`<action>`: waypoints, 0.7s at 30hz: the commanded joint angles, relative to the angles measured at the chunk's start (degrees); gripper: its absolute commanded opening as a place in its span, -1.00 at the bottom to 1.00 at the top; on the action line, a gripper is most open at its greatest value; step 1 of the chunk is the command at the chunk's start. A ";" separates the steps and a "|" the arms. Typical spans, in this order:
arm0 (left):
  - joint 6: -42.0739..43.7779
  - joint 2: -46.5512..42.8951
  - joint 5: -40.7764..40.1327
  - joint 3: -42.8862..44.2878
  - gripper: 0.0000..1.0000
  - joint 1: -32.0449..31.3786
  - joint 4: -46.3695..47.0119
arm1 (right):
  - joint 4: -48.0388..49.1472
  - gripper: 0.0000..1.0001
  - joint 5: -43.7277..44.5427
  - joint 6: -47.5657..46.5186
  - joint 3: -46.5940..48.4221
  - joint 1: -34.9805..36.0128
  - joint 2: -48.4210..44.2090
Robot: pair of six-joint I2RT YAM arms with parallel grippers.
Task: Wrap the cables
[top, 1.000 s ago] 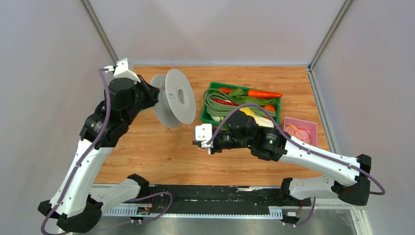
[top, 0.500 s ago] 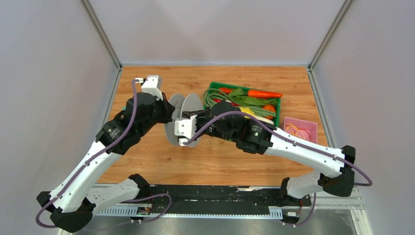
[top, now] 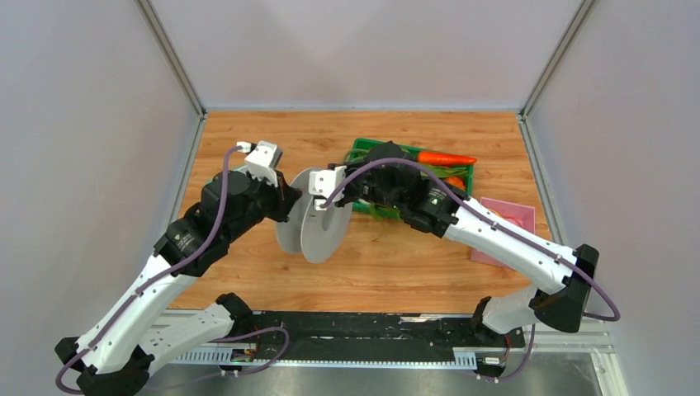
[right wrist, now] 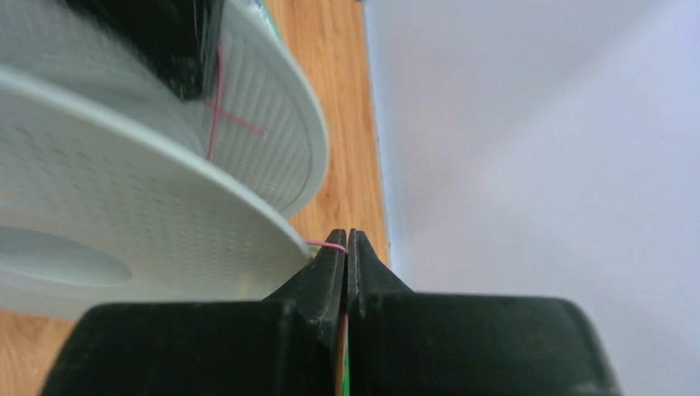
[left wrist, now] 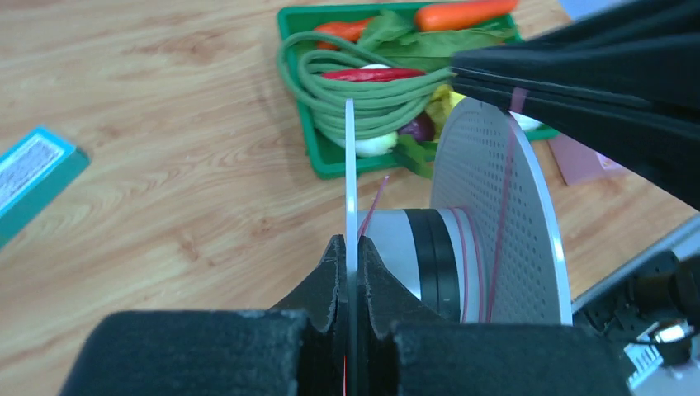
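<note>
A large light-grey spool [top: 320, 235] stands on edge, lifted over the middle of the wooden table. My left gripper [top: 288, 204] is shut on the rim of its left flange [left wrist: 350, 165], which runs edge-on between the jaws [left wrist: 351, 247]. A thin pink-red strand [left wrist: 503, 198] is wound a few turns round the hub and crosses the perforated right flange [left wrist: 528, 247]. My right gripper [top: 321, 205] is at the spool's upper rim. In the right wrist view it [right wrist: 347, 241] is shut on the strand's end [right wrist: 328, 244], beside the flange [right wrist: 165, 206].
A green tray [top: 469, 170] of vegetables stands behind the right arm at the back. A pink tray [top: 522, 216] lies to the right of it. A teal box [left wrist: 33, 177] lies on the table at the left. Walls close in on three sides.
The left arm has carried the spool from the back left to the middle. The right gripper has moved towards the back, to the spool's rim, shut on the strand.
</note>
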 commanded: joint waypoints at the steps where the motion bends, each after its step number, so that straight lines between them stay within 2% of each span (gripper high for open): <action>1: 11.51 -2.44 11.74 -0.35 -1.00 -1.08 -5.15 | 0.40 -0.99 2.45 -3.08 2.24 -5.78 -4.48; 3: 14.85 -3.84 15.78 -0.96 -1.00 -0.99 -4.98 | -1.54 -0.99 1.05 -3.18 0.48 -7.71 -5.89; 5: 16.54 -6.21 19.40 -1.67 -1.00 -0.99 -3.41 | -4.60 -0.99 -4.64 -1.51 -0.84 -10.52 -7.38; 10: 16.80 -9.82 29.15 0.43 -1.00 -0.47 0.20 | -12.61 -0.99 -23.70 3.58 -4.97 -20.71 -10.90; 13: 15.14 -10.26 34.33 2.46 -1.00 2.34 2.13 | -15.77 -1.00 -33.38 4.04 -7.69 -24.41 -12.74; 17: 13.91 -8.42 39.52 7.19 -1.00 5.15 2.40 | -12.55 -1.00 -37.27 7.18 -14.18 -25.21 -16.52; 21: 6.89 -5.79 43.48 11.07 -1.00 9.81 5.56 | -10.08 -1.00 -41.31 11.84 -20.17 -25.12 -19.25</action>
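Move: At the far upper rim of the spool, the right hand holds the pink cable end; the spool's hub lies about 5 cm back, 2 cm left and 9 cm below it. The left hand still pinches the spool's left flange, the hub some 2 cm ahead, 6 cm right and 7 cm below. From the left hand the vegetable tray is roughly 13 cm ahead, 26 cm right, the teal box 14 cm ahead, 20 cm left, both some 30 cm down. Drawing the pink cable away from the spool, the right hand swings about 10 cm to the right, sinking and then also coming back some 5 cm each, wrist rolling and fingers still shut on the cable. Meanwhile the left hand keeps its pinch on the flange, lifts and draws back 6–7 cm with a little rightward drift, and turns clockwise nearly 30 degrees, fingertips tipping up. ##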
